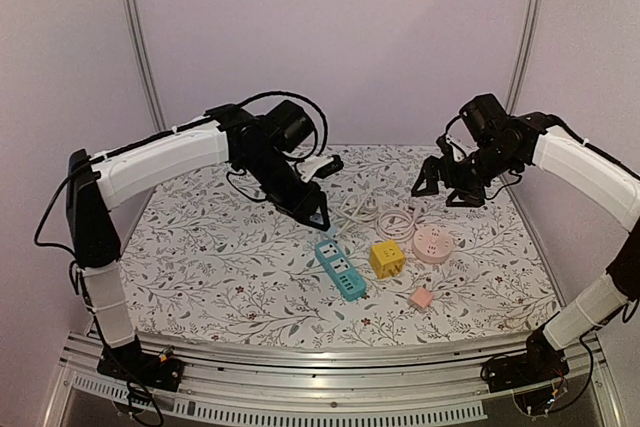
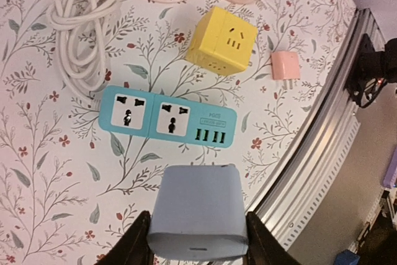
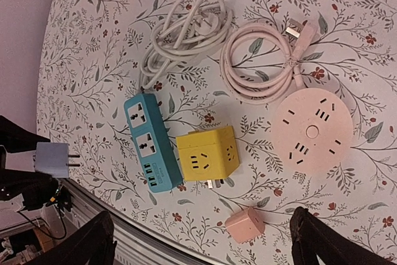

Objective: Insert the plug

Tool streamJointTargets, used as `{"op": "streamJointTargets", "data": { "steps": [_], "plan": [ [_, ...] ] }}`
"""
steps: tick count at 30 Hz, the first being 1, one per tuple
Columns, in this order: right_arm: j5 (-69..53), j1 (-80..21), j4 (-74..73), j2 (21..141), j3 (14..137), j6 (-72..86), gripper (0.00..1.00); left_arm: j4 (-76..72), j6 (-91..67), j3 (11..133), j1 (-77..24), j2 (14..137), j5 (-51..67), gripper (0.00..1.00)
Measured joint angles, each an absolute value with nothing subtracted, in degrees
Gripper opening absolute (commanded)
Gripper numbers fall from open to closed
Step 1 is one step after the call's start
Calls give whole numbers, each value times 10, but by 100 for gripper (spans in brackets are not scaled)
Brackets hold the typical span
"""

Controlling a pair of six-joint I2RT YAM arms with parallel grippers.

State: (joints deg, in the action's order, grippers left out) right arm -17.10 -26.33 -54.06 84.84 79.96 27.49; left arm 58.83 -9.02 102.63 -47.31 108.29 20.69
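A pale blue plug (image 2: 198, 212) sits between the fingers of my left gripper (image 2: 197, 216), which is shut on it. Its short prongs point toward the teal power strip (image 2: 167, 116) lying flat on the table just beyond. From above, the left gripper (image 1: 316, 215) hangs over the strip's (image 1: 339, 267) far end, not touching it. In the right wrist view the held plug (image 3: 53, 159) shows at the left edge, left of the strip (image 3: 152, 141). My right gripper (image 1: 448, 185) is raised at the back right, open and empty (image 3: 201, 212).
Beside the strip stand a yellow cube socket (image 1: 387, 258), a round pink socket (image 1: 432, 244) and a small pink adapter (image 1: 421, 297). A coiled white cable (image 3: 183, 35) and a coiled pink cable (image 3: 263, 60) lie behind them. The table's metal front rail (image 2: 322, 147) runs close by.
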Motion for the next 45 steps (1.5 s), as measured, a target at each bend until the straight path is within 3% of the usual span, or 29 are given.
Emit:
{"op": "streamJointTargets", "data": {
  "steps": [10, 17, 37, 45],
  "plan": [
    [-121, -263, -569, 848, 800, 328, 96, 687, -43, 1106, -484, 1166, 10, 0],
    [-95, -263, -588, 809, 796, 367, 95, 698, -26, 1141, -518, 1187, -51, 0],
    [-99, -263, -546, 678, 663, 356, 96, 728, -6, 1247, -528, 1313, -29, 0],
    [-102, -263, -539, 680, 648, 344, 96, 728, -6, 1274, -528, 1355, -16, 0]
  ]
}}
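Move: The left hand already holds the blue-grey plug, tilted with its prongs to the right. The teal strip's far socket lies about 5 cm ahead, 2 cm to the right and 16 cm below. From that socket, the yellow cube sits some 13 cm right and 3 cm nearer the base, and the white cable coil 5 cm right and 10 cm farther out. From the empty right hand the socket is about 23 cm left, 1 cm ahead and 18 cm down. Downward, some 11 cm in all, the left hand brings the plug towards the strip's far socket, keeping its grip. It first swings forward and left while rolling about 25 degrees until the fingers point nearly straight down, then comes back right by roughly 5 cm, sinking steadily over the strip. The open right hand withdraws to the right and back, about 5 cm each way. ##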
